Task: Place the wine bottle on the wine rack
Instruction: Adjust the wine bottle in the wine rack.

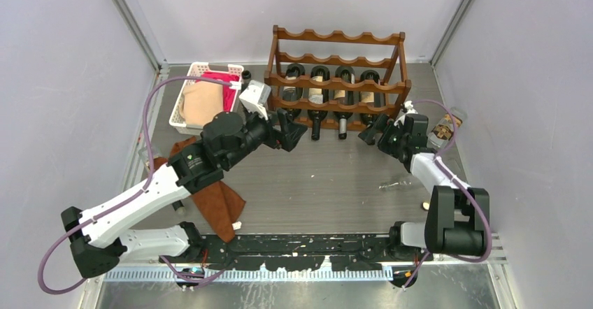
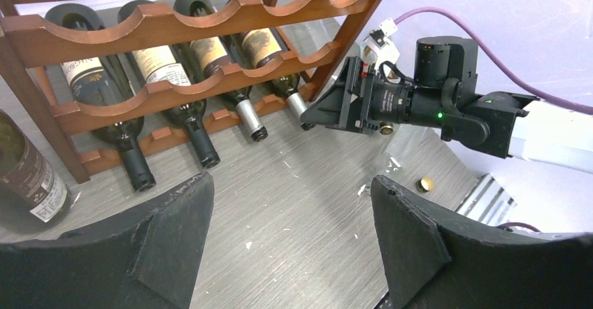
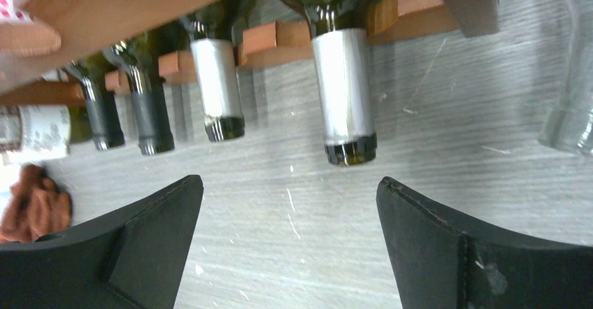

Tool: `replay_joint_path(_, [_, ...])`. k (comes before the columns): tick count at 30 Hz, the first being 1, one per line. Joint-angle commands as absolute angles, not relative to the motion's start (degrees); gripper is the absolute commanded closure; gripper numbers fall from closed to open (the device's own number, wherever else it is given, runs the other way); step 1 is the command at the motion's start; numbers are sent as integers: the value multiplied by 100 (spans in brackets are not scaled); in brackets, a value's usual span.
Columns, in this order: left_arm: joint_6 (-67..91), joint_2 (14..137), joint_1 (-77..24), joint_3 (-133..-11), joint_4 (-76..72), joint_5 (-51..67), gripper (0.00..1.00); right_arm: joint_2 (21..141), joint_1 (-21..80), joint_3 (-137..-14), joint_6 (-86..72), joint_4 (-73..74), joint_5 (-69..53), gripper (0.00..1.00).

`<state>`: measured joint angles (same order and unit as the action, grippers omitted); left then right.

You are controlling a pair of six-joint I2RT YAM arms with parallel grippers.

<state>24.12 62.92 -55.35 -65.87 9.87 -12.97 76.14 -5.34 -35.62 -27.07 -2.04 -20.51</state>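
Note:
The dark reddish-brown wine rack stands at the back of the table. Several wine bottles lie in its lower tier with their necks toward me. The rightmost wine bottle has a silver foil neck and rests in the rack's end slot. My right gripper is open just in front of that neck and holds nothing; it sits off the rack's right front corner. My left gripper is open and empty over bare table, off the rack's left front corner.
A further labelled bottle sits on the table left of the rack. A white basket with cloths stands at back left. A brown cloth lies under the left arm. A clear glass bottle and a gold cap are at the right.

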Motion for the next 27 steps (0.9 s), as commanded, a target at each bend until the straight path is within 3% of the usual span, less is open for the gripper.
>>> replay_joint_path(1, [2566,5886,-5497,-6539,834,-1183,18,7055,-576,-3474,-1878,419,-2179,0])
replay_joint_path(5, [2694,5627,-5500,-6232,635,-1261,17,6626,-606,-3328,-1891,582,-2178,1])
replay_joint_path(6, [2712,5577,-5502,-6168,607,-1287,17,6573,-606,-3314,-1962,587,-2131,5])
replay_joint_path(8, [2732,5511,-5497,-6089,581,-1340,17,6590,-606,-3375,-2188,657,-2002,34])
replay_joint_path(14, [2733,5426,-5500,-6059,694,-1418,17,7076,-615,-3441,-3251,642,-1977,77])
replay_joint_path(18, [2725,5397,-5497,-6072,778,-1519,17,7436,-615,-3397,-3971,475,-1757,85])
replay_joint_path(27, [2573,5611,-5493,-6310,832,-1634,16,8253,-607,-3656,-4053,-276,-999,88])
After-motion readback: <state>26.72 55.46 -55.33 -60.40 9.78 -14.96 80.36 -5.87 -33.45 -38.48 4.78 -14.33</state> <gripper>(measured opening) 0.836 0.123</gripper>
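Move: The silver neck of the right-hand wine bottle, sticking out of the rack's bottom row, lies about 4 cm ahead of the open right hand, 1 cm to its right and 4 cm below. The next silver-capped bottle's neck is some 9 cm to the hand's left and 5 cm ahead; the rack's right front foot is about 9 cm to its right and 5 cm ahead, 7 cm down. From the left hand, the right-hand bottle's neck is roughly 15 cm ahead, 27 cm right and 30 cm below. The right hand, already free of the right-hand bottle's neck, draws straight back about 3.5 cm and its fingers go from wide open to nearly shut on nothing; it then sinks some 6 cm, tipping its fingers about 15 degrees farther down and turning slightly clockwise, so that the closed tips come down in front of the neck's end without visible contact. Meanwhile the empty left hand drifts about 3 cm left and a little back, its fingers staying open. ##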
